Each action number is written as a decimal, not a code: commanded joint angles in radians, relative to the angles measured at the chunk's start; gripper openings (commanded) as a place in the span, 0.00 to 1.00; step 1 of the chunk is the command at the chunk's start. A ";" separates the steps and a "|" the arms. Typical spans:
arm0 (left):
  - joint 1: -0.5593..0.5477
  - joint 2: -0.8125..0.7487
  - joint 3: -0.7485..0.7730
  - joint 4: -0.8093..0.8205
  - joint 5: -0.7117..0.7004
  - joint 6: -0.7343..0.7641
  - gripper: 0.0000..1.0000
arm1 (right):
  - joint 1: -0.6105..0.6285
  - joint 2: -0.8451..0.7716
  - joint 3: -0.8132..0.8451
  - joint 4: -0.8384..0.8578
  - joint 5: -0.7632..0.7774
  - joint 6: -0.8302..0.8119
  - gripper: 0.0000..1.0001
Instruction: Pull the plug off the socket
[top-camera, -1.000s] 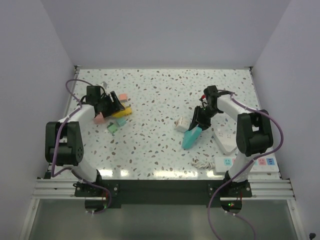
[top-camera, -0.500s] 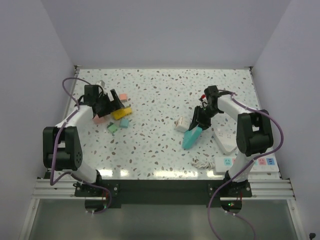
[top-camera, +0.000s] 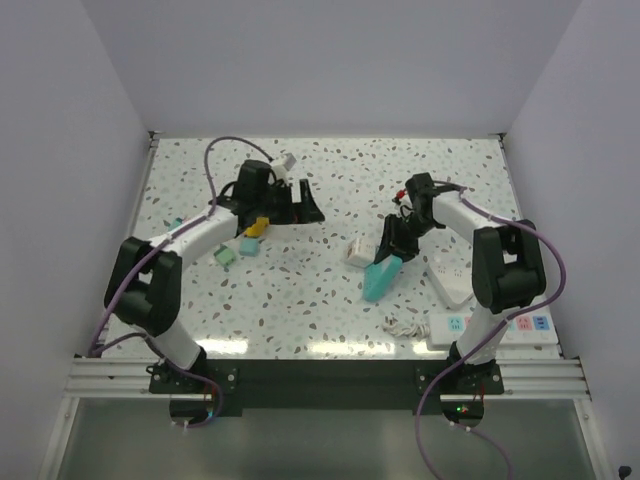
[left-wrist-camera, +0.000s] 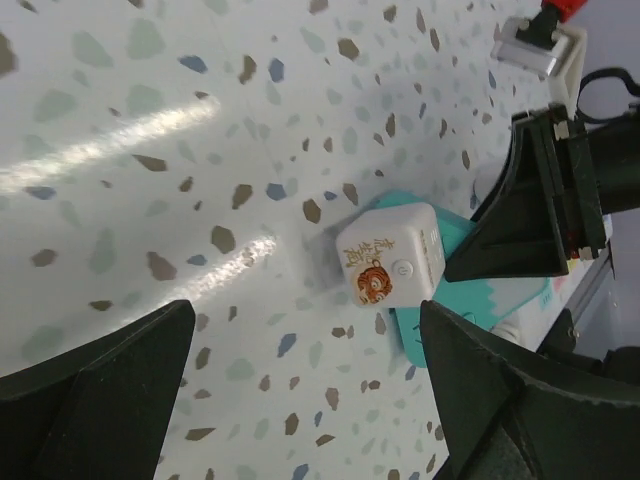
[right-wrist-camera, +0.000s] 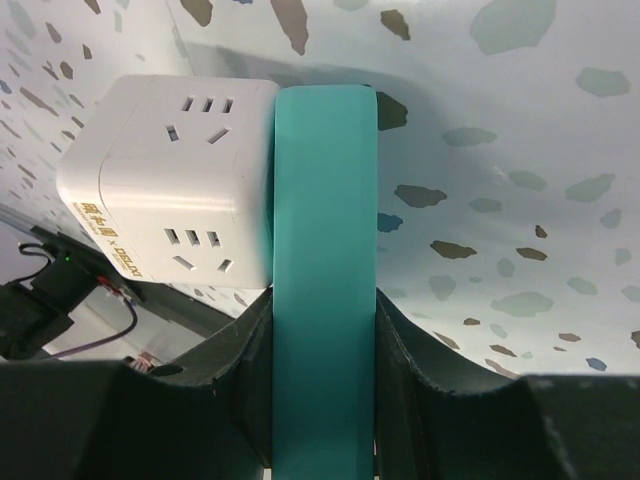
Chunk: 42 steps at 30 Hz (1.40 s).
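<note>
The socket is a white cube (top-camera: 360, 251) with a tiger sticker (left-wrist-camera: 392, 255), lying on the speckled table right of centre. A flat teal plug (top-camera: 380, 278) sits against the cube's side (right-wrist-camera: 170, 210). My right gripper (top-camera: 395, 240) is shut on the teal plug (right-wrist-camera: 325, 300), one finger pressed on each flat face. My left gripper (top-camera: 300, 205) hovers left of the cube, a gap away, open wide with nothing between its fingers (left-wrist-camera: 90, 400). In the left wrist view the cube lies ahead, with the teal plug (left-wrist-camera: 470, 290) and the right gripper (left-wrist-camera: 540, 200) behind it.
Several coloured blocks (top-camera: 250, 235) lie under the left arm. White power strips (top-camera: 450, 275) (top-camera: 490, 325) and a coiled white cable (top-camera: 400, 325) lie at the right front. Walls close the table on three sides.
My left arm has swung right, away from the coloured blocks toward the cube, and its jaws have opened wide. The right gripper keeps its grip and has barely moved.
</note>
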 joint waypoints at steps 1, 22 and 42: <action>-0.077 0.099 0.027 0.123 0.090 -0.062 1.00 | 0.013 -0.031 -0.022 0.052 -0.036 -0.035 0.00; -0.238 0.318 0.107 0.246 0.207 -0.058 1.00 | 0.013 -0.051 -0.013 0.090 -0.157 -0.044 0.00; -0.268 0.349 0.053 0.313 0.241 -0.137 0.98 | 0.016 -0.099 -0.032 0.172 -0.227 -0.017 0.00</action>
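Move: The white cube plug lies about 13 cm to the right of the left hand, some 9 cm nearer the base and 10 cm lower. The teal socket it sits on is held in the right hand, its middle about 6 cm back and 5 cm to the right of the plug. A yellow plug lies on the table about 13 cm to the left hand's left and 5 cm back from it. From the right hand, the cube plug is about 8 cm left, level fore and aft, and 2 cm lower. The left hand, wide open and empty, swings in to its right by about 13 cm, sinking some 7 cm (with a brief slight lift midway) and drawing back about 6 cm while turning some 20 degrees clockwise, until its open fingers straddle the white cube plug without closing on it. The right hand keeps its pinch on the teal socket and brings it some 3 cm to the left to meet the left hand, lifting it slightly towards the end and rolling it about 10 degrees so that its left side comes up. ##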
